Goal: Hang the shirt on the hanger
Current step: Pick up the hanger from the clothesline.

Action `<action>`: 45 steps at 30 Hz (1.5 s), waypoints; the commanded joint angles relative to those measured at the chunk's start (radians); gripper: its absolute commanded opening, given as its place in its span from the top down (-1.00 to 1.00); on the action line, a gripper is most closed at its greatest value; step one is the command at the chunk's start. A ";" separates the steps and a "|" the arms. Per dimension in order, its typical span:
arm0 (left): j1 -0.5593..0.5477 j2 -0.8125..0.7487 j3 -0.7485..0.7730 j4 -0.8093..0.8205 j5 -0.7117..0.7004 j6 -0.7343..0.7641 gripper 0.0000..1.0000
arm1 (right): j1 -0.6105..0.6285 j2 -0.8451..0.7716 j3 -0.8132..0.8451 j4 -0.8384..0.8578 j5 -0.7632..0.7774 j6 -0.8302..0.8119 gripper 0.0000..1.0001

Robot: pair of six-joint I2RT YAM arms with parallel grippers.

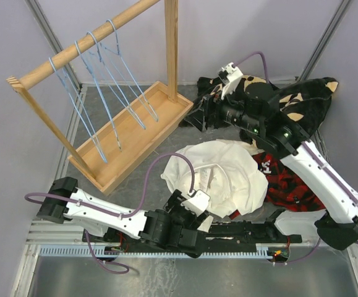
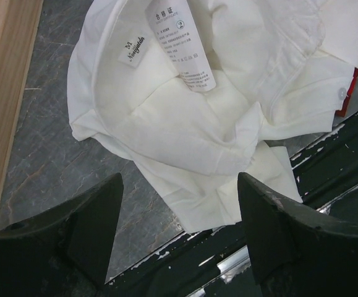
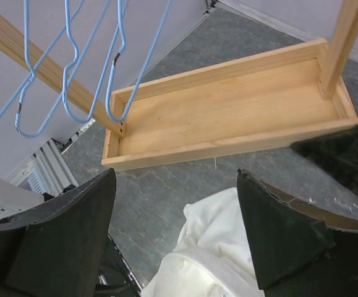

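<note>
The cream-white shirt (image 1: 219, 176) lies crumpled on the grey table, its neck labels showing in the left wrist view (image 2: 191, 105). My left gripper (image 1: 180, 204) is open and empty, its jaws spread just over the shirt's near edge (image 2: 179, 216). My right gripper (image 1: 198, 115) is open and empty. It hovers above the table beyond the shirt, which shows low in the right wrist view (image 3: 213, 260) under the gripper (image 3: 175, 232). Several light-blue wire hangers (image 1: 104, 80) hang on the wooden rail; they also show in the right wrist view (image 3: 73, 62).
The wooden rack has a tray base (image 1: 135, 139) and an upright post (image 1: 171, 46) at the back left. A black blanket with tan flowers (image 1: 299, 102) lies at the back right. A red-and-black plaid garment (image 1: 290, 182) lies right of the shirt. A black rail (image 1: 240, 235) runs along the near edge.
</note>
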 commanded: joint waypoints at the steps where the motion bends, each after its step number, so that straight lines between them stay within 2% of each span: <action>1: -0.035 -0.023 -0.009 -0.052 -0.060 -0.117 -0.61 | 0.006 0.085 0.104 0.099 -0.089 0.031 -0.71; 10: -0.049 -0.203 -0.143 0.078 -0.005 -0.065 -0.62 | 0.111 0.270 0.271 0.090 -0.051 -0.005 -0.68; 25: -0.048 -0.250 -0.186 0.066 0.027 -0.105 -0.62 | 0.167 0.518 0.463 0.046 0.024 -0.122 -0.41; 33: -0.049 -0.357 -0.235 0.032 0.025 -0.168 -0.61 | 0.175 0.616 0.616 -0.029 0.065 -0.239 0.04; 43: -0.049 -0.446 -0.274 0.023 0.021 -0.197 -0.58 | 0.175 0.614 0.674 -0.081 0.120 -0.318 0.95; 45: -0.049 -0.455 -0.260 0.005 0.014 -0.197 -0.57 | 0.175 0.590 0.666 -0.077 0.131 -0.333 1.00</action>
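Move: The near lower corner of the farthest-out hanger hangs about 15 cm to the right hand's left, 7 cm ahead and some 3 cm below it. The next hanger's near corner is roughly 4 cm farther left and 4 cm nearer the robot than that corner. The rack's far post stands about 21 cm ahead of the right hand and 8 cm to its left. From the left hand, the farthest-out hanger's corner is some 27 cm ahead, 13 cm left and 20 cm higher. The farthest-out hanger's near corner is what the right hand goes for: open, it swings left, then goes on left and forward, about 15 cm left and 7 cm forward in all, dipping slightly and rolling. Its fingers shut fully and pinch the blue bars there. The left hand, still open and empty, drifts some 6 cm left near the shirt, tilting its left side down. ##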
